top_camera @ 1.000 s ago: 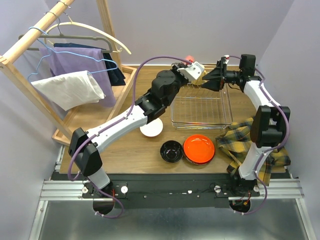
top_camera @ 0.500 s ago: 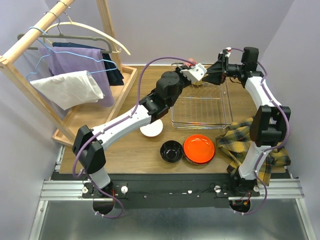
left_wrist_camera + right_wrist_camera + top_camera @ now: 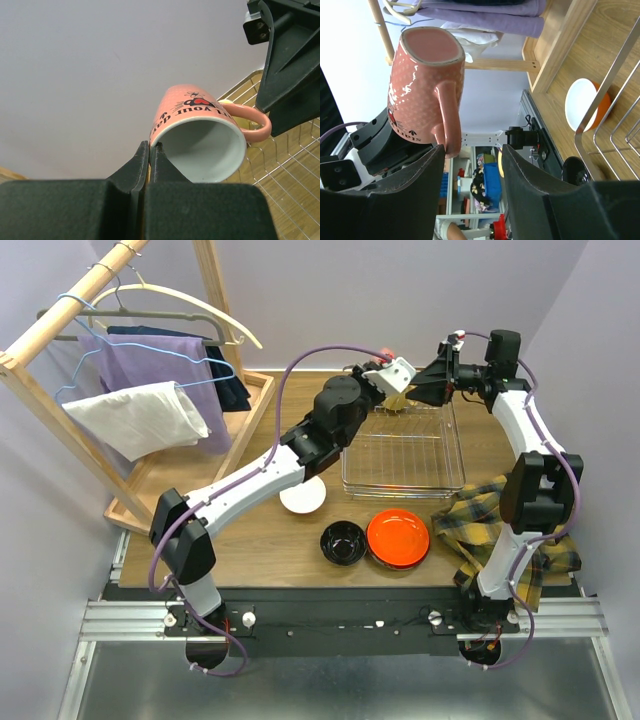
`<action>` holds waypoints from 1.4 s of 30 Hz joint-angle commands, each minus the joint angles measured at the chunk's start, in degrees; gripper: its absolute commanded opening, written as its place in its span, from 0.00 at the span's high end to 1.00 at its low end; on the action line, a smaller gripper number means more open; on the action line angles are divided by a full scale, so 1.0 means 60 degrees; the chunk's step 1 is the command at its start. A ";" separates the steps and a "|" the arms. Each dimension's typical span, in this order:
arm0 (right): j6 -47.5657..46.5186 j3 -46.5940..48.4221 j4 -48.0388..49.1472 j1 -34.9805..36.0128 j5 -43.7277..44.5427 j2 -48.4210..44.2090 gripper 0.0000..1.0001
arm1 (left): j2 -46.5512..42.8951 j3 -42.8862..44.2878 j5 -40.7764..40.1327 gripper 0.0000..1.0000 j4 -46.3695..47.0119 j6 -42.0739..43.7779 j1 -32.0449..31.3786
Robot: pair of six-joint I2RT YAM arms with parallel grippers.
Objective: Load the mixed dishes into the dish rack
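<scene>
My left gripper (image 3: pixel 150 148) is shut on the rim of a pink mug (image 3: pixel 192 107), which it holds tilted in the air over the far left corner of the wire dish rack (image 3: pixel 403 455). In the right wrist view the same pink mug (image 3: pixel 425 80) hangs with its handle (image 3: pixel 447 117) just past the tip of one of my fingers (image 3: pixel 415 195). My right gripper (image 3: pixel 472 165) is open, facing the mug from the right without touching it. On the table in front of the rack lie a white bowl (image 3: pixel 302 497), a black bowl (image 3: pixel 343 541) and an orange-red bowl (image 3: pixel 398 537).
A plaid cloth (image 3: pixel 500 520) lies at the right, under the right arm. A wooden clothes rack (image 3: pixel 150 390) with hangers and garments fills the left side. Something yellow (image 3: pixel 239 120) sits in the rack behind the mug's handle.
My left arm has kept the mug at about the same height over the rack's far corner. My right gripper has risen and come closer to the mug, its jaws slightly narrower.
</scene>
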 commanded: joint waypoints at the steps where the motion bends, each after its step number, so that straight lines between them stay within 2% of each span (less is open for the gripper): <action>1: -0.0014 0.0526 -0.0156 0.0117 -0.0291 -0.0048 0.43 | 0.0215 0.0540 0.0241 1.00 0.0686 -0.0368 0.0002; 7: -0.0058 0.0688 -0.0214 0.0131 -0.0291 0.0070 0.47 | 0.0420 0.0701 0.0286 1.00 0.0627 -0.0485 0.0002; 12: 0.0132 0.0469 0.0064 0.0146 -0.0305 0.0113 0.56 | 0.0465 0.0745 0.0286 1.00 0.0583 -0.0646 0.0002; 22: 0.0411 0.0805 0.0489 0.0234 -0.0334 0.0538 0.68 | 0.0523 0.0892 0.0652 1.00 0.0056 -0.1422 0.0002; 27: 0.0601 0.0981 0.0942 0.0234 -0.0437 0.0685 0.84 | 0.0480 0.0716 0.0739 1.00 -0.0237 -0.1657 0.0016; 29: 0.0601 0.1098 0.1074 0.0234 -0.0423 0.0743 0.98 | 0.0378 0.0556 0.0682 0.99 -0.0383 -0.1657 0.0002; 30: 0.0601 0.1127 0.1133 0.0205 -0.0451 0.0787 0.99 | 0.0304 0.0482 0.0638 0.83 -0.0427 -0.1657 0.0016; 32: 0.0645 0.1259 0.1497 0.0205 -0.0495 0.0831 0.99 | 0.0071 0.0205 0.0623 0.68 -0.0588 -0.1512 0.0016; 33: 0.0703 0.1289 0.1703 0.0176 -0.0423 0.0846 0.99 | -0.0032 0.0102 0.0681 0.50 -0.0647 -0.1409 0.0016; 34: 0.0762 0.1318 0.1908 0.0088 -0.0335 0.0846 0.99 | -0.0135 -0.0016 0.0725 0.44 -0.0749 -0.1321 0.0031; 36: 0.0719 0.1508 0.2436 -0.0044 -0.0073 0.0890 1.00 | -0.0486 -0.0309 0.0755 0.34 -0.1173 -0.1145 0.0046; 39: 0.0354 0.1889 0.2862 -0.0278 0.0278 0.1080 0.99 | -0.1086 -0.0675 0.0696 0.30 -0.1760 -0.1115 0.0075; 42: -0.0801 0.2384 0.2206 -0.0527 0.0864 0.1343 1.00 | -0.1833 -0.1173 0.0593 0.28 -0.2243 -0.1042 0.0075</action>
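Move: Just ahead of the right hand's open fingers is the pink mug's handle, about 2 cm forward, 2 cm left and 1 cm higher; the mug body lies roughly 4 cm forward, 4 cm left and 3 cm up. Some 24 cm below, the dish rack's middle is level with this hand and 3 cm left, and the yellow mug stands 10 cm forward, 5 cm left, 20 cm down. The left hand still pinches the pink mug's rim, with the handle about 2 cm forward, 7 cm right and 3 cm below. Closing on the pink mug's handle, the right hand rises a little, settles back, edges about 1 cm forward and pinches, while the left shifts some 2 cm right and 2 cm down, still gripping the rim. The left fingers then open wide, let go and back off down and leftward; the right hand carries the mug roughly 2.5 cm farther forward and 2 cm up, rolling about 10 degrees so its forward side lifts. ##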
